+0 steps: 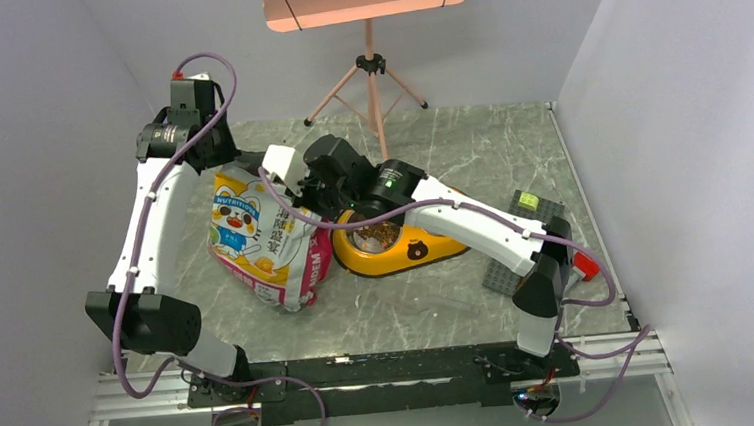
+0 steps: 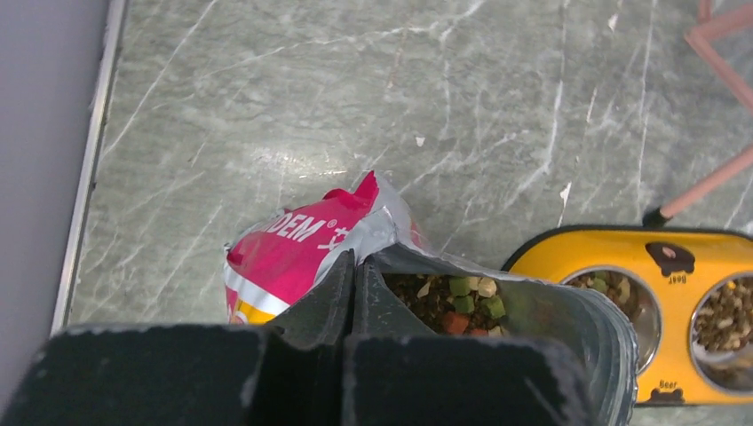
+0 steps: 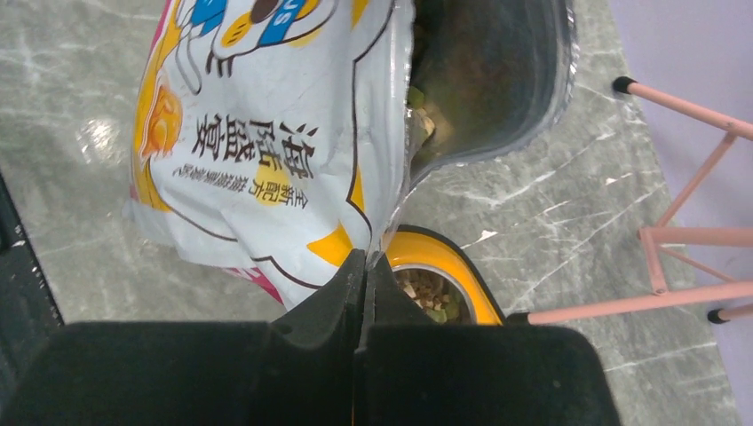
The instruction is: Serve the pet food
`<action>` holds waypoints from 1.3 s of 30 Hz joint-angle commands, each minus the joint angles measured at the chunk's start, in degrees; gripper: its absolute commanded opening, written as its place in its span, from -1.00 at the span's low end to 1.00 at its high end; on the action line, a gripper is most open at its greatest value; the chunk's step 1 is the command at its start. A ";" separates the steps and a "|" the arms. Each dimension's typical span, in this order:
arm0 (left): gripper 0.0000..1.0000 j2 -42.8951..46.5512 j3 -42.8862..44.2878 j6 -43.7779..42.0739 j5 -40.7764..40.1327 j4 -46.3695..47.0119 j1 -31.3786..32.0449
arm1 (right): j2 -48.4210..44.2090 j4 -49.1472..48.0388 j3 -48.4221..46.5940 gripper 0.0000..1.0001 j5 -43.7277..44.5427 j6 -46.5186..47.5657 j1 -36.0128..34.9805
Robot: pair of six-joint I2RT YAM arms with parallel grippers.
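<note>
The white-and-yellow pet food bag point(image 1: 259, 236) with its magenta bottom band stands on the table, left of the yellow feeder point(image 1: 395, 247). My left gripper point(image 2: 358, 264) is shut on the bag's top edge point(image 2: 391, 257); brown kibble with green and orange bits point(image 2: 457, 302) shows inside the open mouth. My right gripper point(image 3: 367, 259) is shut on the other side of the bag's rim point(image 3: 391, 204). The bag point(image 3: 266, 124) is held open beside one steel bowl point(image 3: 435, 293). Both bowls point(image 2: 622, 306) hold kibble point(image 2: 724, 319).
A pink music stand point(image 1: 371, 68) stands at the back of the table. A dark grey plate with a yellow-green block point(image 1: 529, 224) lies on the right, under the right arm. Walls close in left, right and back.
</note>
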State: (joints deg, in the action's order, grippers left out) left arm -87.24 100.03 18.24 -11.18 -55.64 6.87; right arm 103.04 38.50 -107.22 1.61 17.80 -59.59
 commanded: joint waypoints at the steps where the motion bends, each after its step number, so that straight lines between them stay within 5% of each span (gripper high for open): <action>1: -1.00 2.38 5.67 9.08 -12.51 3.73 -2.49 | -6.89 -7.39 -4.48 -1.00 7.42 0.04 3.30; 6: -1.00 9.68 2.74 19.77 -15.44 10.75 -3.26 | -8.24 -7.47 -3.43 -1.00 9.54 1.22 4.55; 14: -0.97 20.80 -5.05 34.91 -8.21 -2.58 -5.84 | -11.65 -3.13 0.77 -1.00 -0.01 -1.69 -3.54; 20: 0.23 29.76 -7.48 29.89 -6.87 -7.94 -8.06 | -14.14 -1.68 5.75 -1.00 -1.10 -2.09 -8.04; 26: 0.97 26.87 -0.17 28.32 -0.77 -17.87 -8.37 | -13.21 -0.67 5.20 -1.00 -2.74 -0.88 -8.02; 31: 0.99 17.52 9.79 26.88 0.22 -25.42 -8.76 | -13.41 -0.17 5.49 -1.00 -4.14 -0.72 -7.99; 39: 0.93 9.48 8.85 27.43 4.44 -25.95 -9.07 | -12.41 1.94 3.81 -1.00 -4.04 -0.26 -8.07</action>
State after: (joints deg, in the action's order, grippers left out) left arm -76.55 108.88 44.01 -9.43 -76.82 -1.91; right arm 94.02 38.87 -100.31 0.64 16.99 -66.59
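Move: The pet food bag hangs between both hands, the left fingers already shut on its far-left rim and the right on its near-right rim. Its middle lies about 11 cm back, 6 cm right and 13 cm below the left hand. From that same hand the bowl stand is some 7 cm back, 33 cm right and 26 cm down. From the right hand, the bag's middle is about level fore and aft, 8 cm left and 12 cm below. Draw the left gripper back about 9 cm, rising slightly and turning some 30 degrees counter-clockwise, so its bag rim comes back; then open wide, let go and keep going back and up, before reaching forward and down about 6 cm over the open bag. Keep the right fingers shut on their rim, easing forward 3 cm, then back to about 7 cm behind their start, and hold there. ##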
